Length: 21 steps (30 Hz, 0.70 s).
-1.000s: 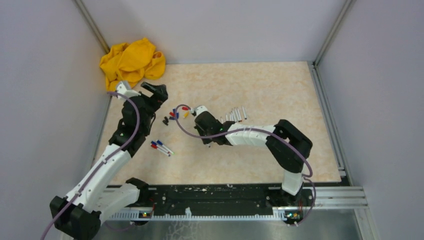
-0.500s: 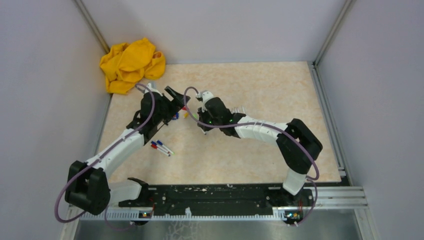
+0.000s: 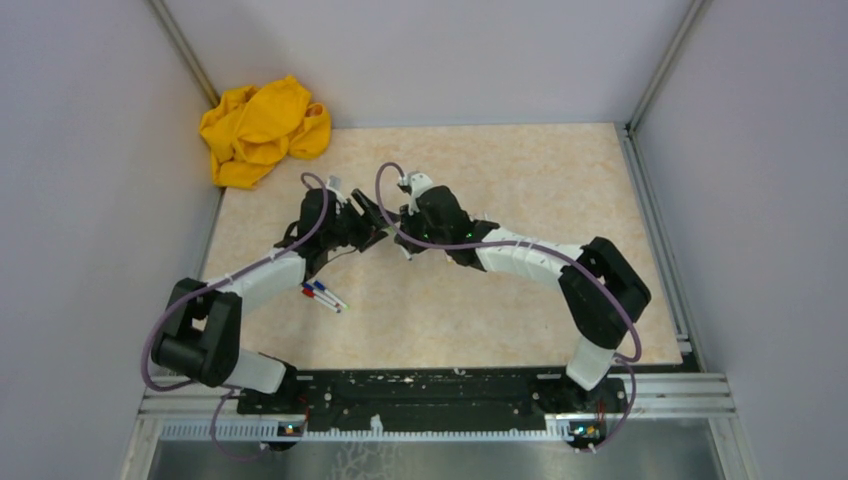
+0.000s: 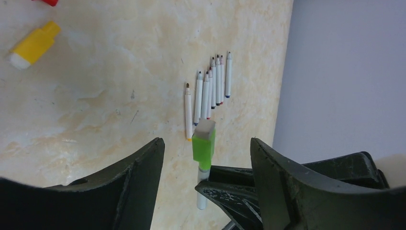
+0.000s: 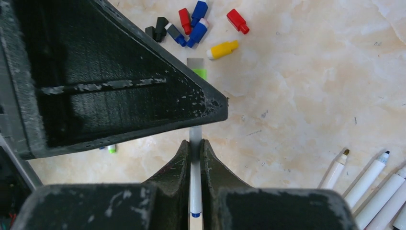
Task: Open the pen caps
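My right gripper (image 5: 195, 143) is shut on the barrel of a thin white marker (image 5: 195, 184) and holds it above the table. The marker's green cap (image 4: 203, 143) sticks out beyond the right fingers (image 4: 239, 184). My left gripper (image 4: 207, 143) is open, with a jaw on each side of the green cap and a gap on both sides. In the right wrist view one left finger (image 5: 119, 81) hides most of that cap (image 5: 197, 73). In the top view the two grippers, left (image 3: 372, 222) and right (image 3: 403, 238), meet tip to tip over the table's middle left.
Loose pen caps lie below: yellow (image 5: 222, 49), red (image 5: 237, 21), blue (image 5: 198, 9), black (image 5: 158, 28). A row of uncapped markers (image 4: 210, 86) lies to the right. Three capped markers (image 3: 322, 293) sit near the left arm. A yellow cloth (image 3: 262, 128) fills the back left corner.
My left arm has swung right to meet the right gripper, and its jaws have narrowed around the green cap. The right gripper has moved up and back with the marker.
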Each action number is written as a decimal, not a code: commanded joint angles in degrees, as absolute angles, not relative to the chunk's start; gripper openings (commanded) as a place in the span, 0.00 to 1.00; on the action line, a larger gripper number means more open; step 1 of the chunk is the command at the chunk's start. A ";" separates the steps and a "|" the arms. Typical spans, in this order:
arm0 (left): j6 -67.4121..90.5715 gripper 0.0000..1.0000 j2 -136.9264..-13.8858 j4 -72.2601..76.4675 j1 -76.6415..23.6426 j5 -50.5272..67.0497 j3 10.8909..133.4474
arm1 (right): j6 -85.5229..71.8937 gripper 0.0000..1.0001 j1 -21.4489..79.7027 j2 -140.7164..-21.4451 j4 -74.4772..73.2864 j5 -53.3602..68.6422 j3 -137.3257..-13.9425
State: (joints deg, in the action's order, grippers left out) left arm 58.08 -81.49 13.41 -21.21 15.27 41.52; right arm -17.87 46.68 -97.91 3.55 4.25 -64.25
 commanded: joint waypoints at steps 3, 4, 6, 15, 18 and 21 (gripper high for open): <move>60.56 0.66 -83.10 18.84 -20.87 19.52 41.14 | -18.29 0.00 45.64 -94.10 6.92 5.70 -65.87; 60.56 0.64 -83.23 18.89 -20.91 19.47 41.23 | -18.36 0.00 45.46 -94.01 7.01 5.91 -65.69; 60.60 0.58 -83.41 19.05 -20.89 19.52 41.19 | -18.50 0.00 45.28 -93.87 7.24 6.37 -65.45; 60.64 0.33 -84.90 20.06 -20.68 19.82 41.01 | -18.57 0.00 44.89 -93.32 7.08 7.21 -64.91; 60.64 0.27 -84.98 20.17 -20.47 19.88 40.79 | -18.46 0.00 44.70 -93.22 6.80 7.29 -64.89; 60.41 0.16 -84.71 20.43 -20.27 19.86 40.56 | -18.39 0.00 44.73 -93.24 6.70 7.30 -64.70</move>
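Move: The green cap sits almost between the left hand's open fingertips, about 1 cm to the right of their midpoint and 1 cm below. From the right hand, which already holds its pen, the cap is about 3 cm ahead, 3 cm left and 2 cm higher. From the left hand, on the table some 13 cm below, the loose yellow cap lies 3 cm ahead and 5 cm left, and the nearest bare pen 1 cm back and 11 cm right. Easing about 1 cm to the right, with next to no turn, the left hand shuts its widely open fingers from both sides onto the green cap until they pinch it. The right hand keeps its grip on the white pen body and raises it about 1.5 cm, bringing the cap up between the left fingertips. ##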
